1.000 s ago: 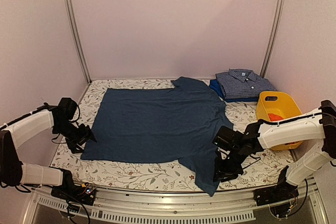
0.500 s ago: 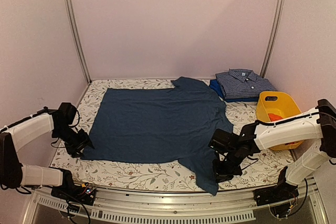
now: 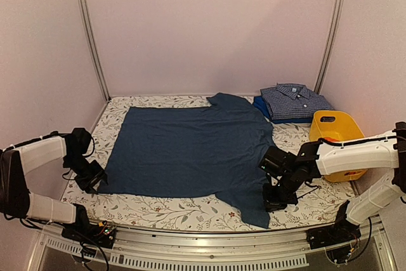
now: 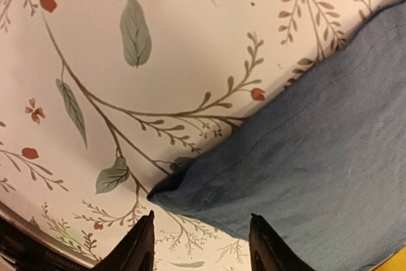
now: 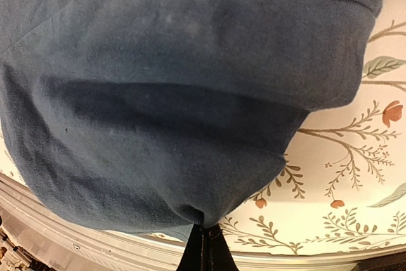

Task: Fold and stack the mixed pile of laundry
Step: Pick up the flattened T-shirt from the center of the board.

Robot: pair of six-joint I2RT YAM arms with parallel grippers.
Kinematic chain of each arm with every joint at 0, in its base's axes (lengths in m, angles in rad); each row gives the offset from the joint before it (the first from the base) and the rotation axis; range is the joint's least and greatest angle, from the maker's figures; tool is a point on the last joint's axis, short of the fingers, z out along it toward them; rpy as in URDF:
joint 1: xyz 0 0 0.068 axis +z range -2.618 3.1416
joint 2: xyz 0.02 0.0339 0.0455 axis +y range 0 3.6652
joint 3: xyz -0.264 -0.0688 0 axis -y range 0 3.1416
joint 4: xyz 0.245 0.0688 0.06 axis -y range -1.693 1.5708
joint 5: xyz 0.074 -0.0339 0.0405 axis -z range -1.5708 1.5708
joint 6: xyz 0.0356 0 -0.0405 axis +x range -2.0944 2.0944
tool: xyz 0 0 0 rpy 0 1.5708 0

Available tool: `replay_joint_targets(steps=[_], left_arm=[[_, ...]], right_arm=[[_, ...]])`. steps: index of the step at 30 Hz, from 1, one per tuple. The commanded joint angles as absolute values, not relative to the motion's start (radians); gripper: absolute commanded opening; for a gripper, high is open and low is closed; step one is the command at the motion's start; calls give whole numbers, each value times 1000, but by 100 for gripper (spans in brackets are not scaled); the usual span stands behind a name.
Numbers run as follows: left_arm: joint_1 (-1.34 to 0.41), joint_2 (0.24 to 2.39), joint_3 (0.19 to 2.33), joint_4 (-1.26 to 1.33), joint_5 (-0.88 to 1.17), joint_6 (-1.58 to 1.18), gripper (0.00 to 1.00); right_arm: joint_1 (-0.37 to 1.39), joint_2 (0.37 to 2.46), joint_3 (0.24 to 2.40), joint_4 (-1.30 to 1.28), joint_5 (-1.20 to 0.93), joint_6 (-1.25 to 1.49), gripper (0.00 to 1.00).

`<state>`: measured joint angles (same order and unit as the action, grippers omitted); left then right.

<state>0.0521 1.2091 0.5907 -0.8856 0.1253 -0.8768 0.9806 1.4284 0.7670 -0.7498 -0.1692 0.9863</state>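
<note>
A dark blue T-shirt (image 3: pixel 190 147) lies spread flat on the floral table cover. At its near-left corner (image 4: pixel 184 185) sits my left gripper (image 3: pixel 94 179), open. Its two dark fingertips (image 4: pixel 143 239) straddle the shirt's edge at that corner, and nothing is gripped. My right gripper (image 3: pixel 274 201) is shut on the shirt's near-right sleeve (image 5: pixel 177 125), and the cloth bunches into the closed jaws (image 5: pixel 204 228). A folded blue check shirt (image 3: pixel 295 101) rests at the back right on a bright blue folded piece (image 3: pixel 261 107). A red-orange cloth (image 3: pixel 332 141) lies in the basket.
The yellow plastic basket (image 3: pixel 328 118) stands at the right edge, just behind my right arm. Metal frame posts (image 3: pixel 89 30) rise at the back corners. The table's near edge and rail (image 5: pixel 127 245) run close under the held sleeve.
My left gripper slid toward the near-left corner of the T-shirt while its jaws narrowed. My right gripper shut on the sleeve and drew it slightly right.
</note>
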Motion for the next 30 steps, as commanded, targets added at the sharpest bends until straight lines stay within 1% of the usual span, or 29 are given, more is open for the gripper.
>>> replay_joint_targets(steps=[1,5,10,14,16,18,19,20,21,30], left_arm=[[68,1205,585,-912,43,-948,50],[75,1238,573,-885,43,-949,45],[76,1269,563,-867,59,-945,33],[76,1275,564,-868,56,-942,31],[77,1279,565,-867,54,-941,27],[77,1281,568,-866,51,-937,21],[77,1280,569,-865,50,-935,15],[80,1278,570,-866,50,-932,5],[80,1272,574,-868,51,-930,0],[80,1215,659,-952,43,-926,0]], right_arm=[[965,1428,795,-762,-154,952,0],[954,1434,799,-759,-156,937,0],[947,1437,801,-759,-161,925,0],[945,1436,799,-758,-161,923,0],[944,1434,799,-758,-162,924,0],[943,1431,801,-758,-161,924,0],[943,1429,803,-759,-161,925,0],[944,1424,808,-761,-161,926,0],[943,1421,814,-764,-161,926,0],[944,1356,891,-819,-130,931,0]])
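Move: The near-left corner of the flattened T-shirt lies just under the left hand, about 1 cm back, 1 cm to its left and 2 cm down; the shirt's middle is some 20 cm ahead and 32 cm to its right. From the right hand, already holding the near-right sleeve, that corner is roughly 57 cm to the left and 5 cm ahead, the middle 27 cm ahead and 25 cm left, the yellow bin 25 cm ahead and 30 cm right. The left fingers close from half open and pinch the T-shirt's near-left corner, after easing about 1 cm each down, left and back onto it; once shut, they begin to rise. The right hand keeps its pinch on the sleeve, edges forward nearly 1 cm and waits, then lifts at the end some 2 cm with a little more forward and left. ##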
